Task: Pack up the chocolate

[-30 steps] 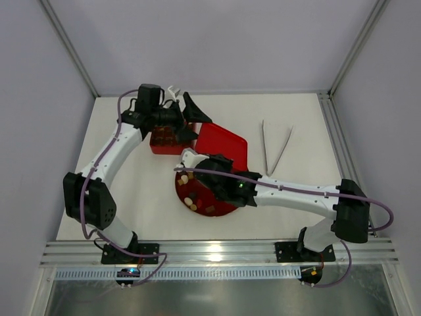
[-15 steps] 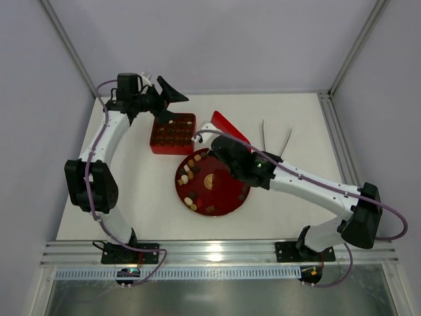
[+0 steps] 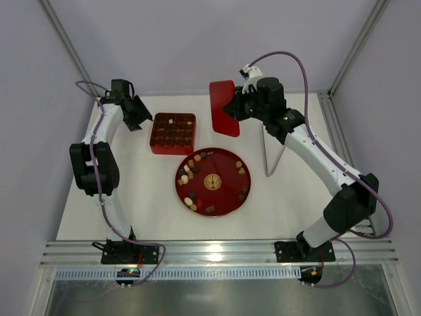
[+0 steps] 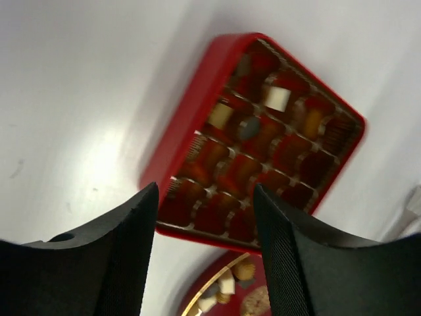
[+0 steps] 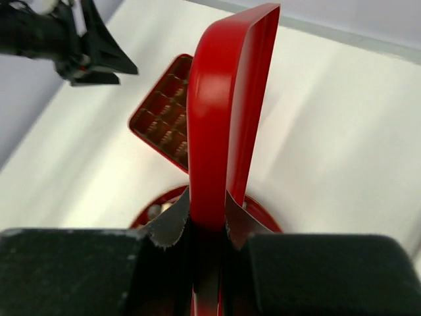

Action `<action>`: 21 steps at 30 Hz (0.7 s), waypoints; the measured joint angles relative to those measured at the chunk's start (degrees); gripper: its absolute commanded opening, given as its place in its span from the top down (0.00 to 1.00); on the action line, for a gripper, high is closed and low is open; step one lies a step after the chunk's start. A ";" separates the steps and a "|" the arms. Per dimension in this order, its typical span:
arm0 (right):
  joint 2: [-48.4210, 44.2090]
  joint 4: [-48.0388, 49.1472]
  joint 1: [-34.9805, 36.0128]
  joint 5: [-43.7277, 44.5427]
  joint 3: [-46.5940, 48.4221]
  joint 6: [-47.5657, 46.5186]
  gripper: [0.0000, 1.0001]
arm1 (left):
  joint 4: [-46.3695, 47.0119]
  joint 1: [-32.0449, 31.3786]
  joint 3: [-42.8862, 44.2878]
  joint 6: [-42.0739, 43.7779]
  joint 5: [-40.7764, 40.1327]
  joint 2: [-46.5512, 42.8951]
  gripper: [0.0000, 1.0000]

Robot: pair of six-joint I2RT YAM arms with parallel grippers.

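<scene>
Small chocolate pieces [image 3: 189, 168], dark, tan and cream, lie around the rim of the round red plate [image 3: 227, 201]. Some sit in the square red box [image 3: 173, 133] with grid compartments, which also shows in the left wrist view [image 4: 260, 135]. My left gripper [image 3: 140, 116] is open and empty, just left of the box; in its wrist view the gripper [image 4: 205, 192] frames the box's near edge. My right gripper [image 3: 238, 108] is shut on the red lid [image 3: 223, 107] and holds it upright above the back of the table. The lid [image 5: 223, 118] stands between the right gripper's [image 5: 209, 220] jaws.
Metal tongs [image 3: 273, 148] lie on the table right of the plate, under the right arm. The plate's gold emblem [image 3: 212, 182] is at its middle. The frame posts and walls stand close behind both grippers.
My right arm has swung up and back from over the plate, carrying the red lid to the back. My left gripper has drawn away from the box to the back left.
</scene>
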 measured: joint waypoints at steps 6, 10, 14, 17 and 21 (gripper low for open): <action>8.11 11.47 -4.48 -13.66 -1.44 13.51 0.96 | -2.75 2.78 0.57 1.55 -5.51 7.69 0.61; 13.31 18.71 -5.66 -18.58 -2.49 20.85 0.96 | -3.98 3.43 2.75 1.51 -6.34 12.33 0.67; 18.21 27.82 -6.47 -22.93 -3.41 29.57 0.96 | -4.70 3.48 7.85 1.51 -5.81 16.11 0.63; 21.97 35.10 -7.08 -25.70 -3.54 36.28 0.96 | -4.72 3.45 12.94 1.55 -4.76 19.08 0.64; 26.53 43.41 -8.15 -27.93 -3.52 43.89 0.96 | -4.61 3.48 15.76 1.46 -2.82 21.27 0.63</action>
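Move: The red box of chocolates stands about 30 cm to the right hand's left, 8 cm ahead and 28 cm below. From the left hand, the box lies some 13 cm right, 1 cm ahead and 12 cm down. The round plate's middle is roughly 16 cm back and 10 cm left of the right hand, 30 cm below it. The tongs lie level with the right hand, 18 cm to its right and as far below as the plate. Still pinching the red lid by its edge, the right hand carries it down, forward and left towards the box, about 12 cm in all, rolling some 45 degrees, mostly left side up, to flatten the steep lid. The empty left hand sinks about 10 cm outside the box's left wall, easing left, then forward, its fingers half closing and pointing more steeply down. ##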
